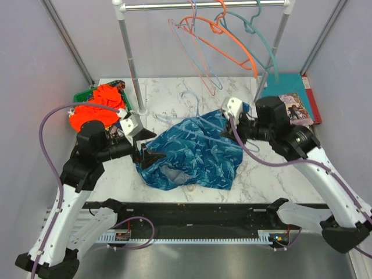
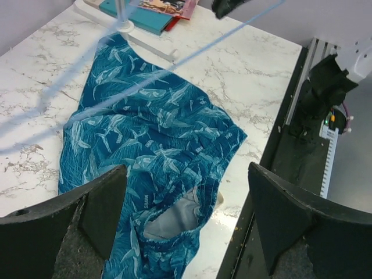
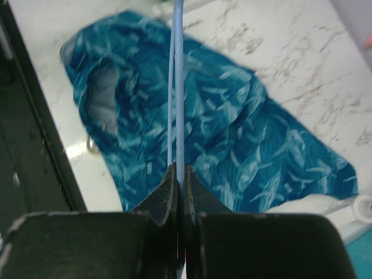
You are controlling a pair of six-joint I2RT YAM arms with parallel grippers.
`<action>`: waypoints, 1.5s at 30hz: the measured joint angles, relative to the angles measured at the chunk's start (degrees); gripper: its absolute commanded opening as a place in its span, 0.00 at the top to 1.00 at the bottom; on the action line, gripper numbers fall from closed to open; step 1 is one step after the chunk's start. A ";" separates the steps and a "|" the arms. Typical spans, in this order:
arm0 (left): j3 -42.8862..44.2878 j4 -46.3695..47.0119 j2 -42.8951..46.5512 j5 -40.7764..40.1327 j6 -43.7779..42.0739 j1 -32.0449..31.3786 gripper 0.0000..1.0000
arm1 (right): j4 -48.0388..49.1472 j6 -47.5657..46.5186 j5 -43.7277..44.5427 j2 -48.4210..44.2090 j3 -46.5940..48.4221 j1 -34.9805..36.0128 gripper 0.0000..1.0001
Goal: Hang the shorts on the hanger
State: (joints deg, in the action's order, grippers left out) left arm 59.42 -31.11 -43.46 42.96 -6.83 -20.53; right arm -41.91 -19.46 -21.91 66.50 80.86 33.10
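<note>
The dark-blue shorts [image 1: 195, 152] with the teal print lie crumpled on the marble table, waistband opening toward the near left. They also show in the left wrist view [image 2: 151, 139] and the right wrist view [image 3: 232, 110]. My left gripper [image 1: 147, 155] is open and empty, hovering high above the shorts' left part. My right gripper [image 1: 224, 123] is shut on the thin pale-blue hanger [image 3: 178, 87] and holds it over the shorts' far right edge. The hanger's wire runs left above the fabric [image 2: 174, 61], and its hook [image 1: 196, 107] is faintly visible.
A clothes rack [image 1: 129, 52] stands at the back with pink [image 1: 187, 43], orange [image 1: 229, 36] and teal [image 1: 266, 43] hangers. An orange garment [image 1: 96, 107] lies in a bin at the back left. Books [image 1: 293, 99] lie at the back right. The black table rail [image 1: 192, 209] runs along the near edge.
</note>
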 measured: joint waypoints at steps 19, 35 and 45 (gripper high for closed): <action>-6.47 -19.28 -11.04 -6.58 -26.16 0.26 0.32 | -27.85 -19.87 -6.58 -23.32 -15.45 0.02 1.00; -8.72 -10.12 -28.02 -18.88 -22.53 -5.46 0.39 | -17.64 -22.34 -6.08 -12.63 -23.85 0.00 1.00; -9.27 -7.26 -33.09 -20.79 -19.63 -6.38 0.90 | -9.40 -19.47 -6.25 -10.82 -27.43 0.00 1.00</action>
State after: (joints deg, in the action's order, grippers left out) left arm 50.15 -38.37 -76.55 22.17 -26.46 -26.92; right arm -51.31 -38.94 -28.16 55.68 53.43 33.10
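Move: Below the left hand and slightly ahead, the shorts' waistband edge lies about 4 cm forward, 1 cm left and 27 cm down; the waistband opening is about 1 cm forward and 5 cm right, at that depth. The green basket is some 22 cm forward and 23 cm left, also at table height. For the right hand, holding the blue hanger, the opening lies about 17 cm left, 6 cm back and 27 cm down. Dropping about 25 cm to the waistband, the left hand first draws back 3 cm, then comes forward while its fingers tip steeply down and close from wide to about a third at the waistband edge. The right hand, keeping its hold on the hanger, swings back some 14 cm, rightward and down, then eases forward and left while still sinking, bringing the free end to the opening. ##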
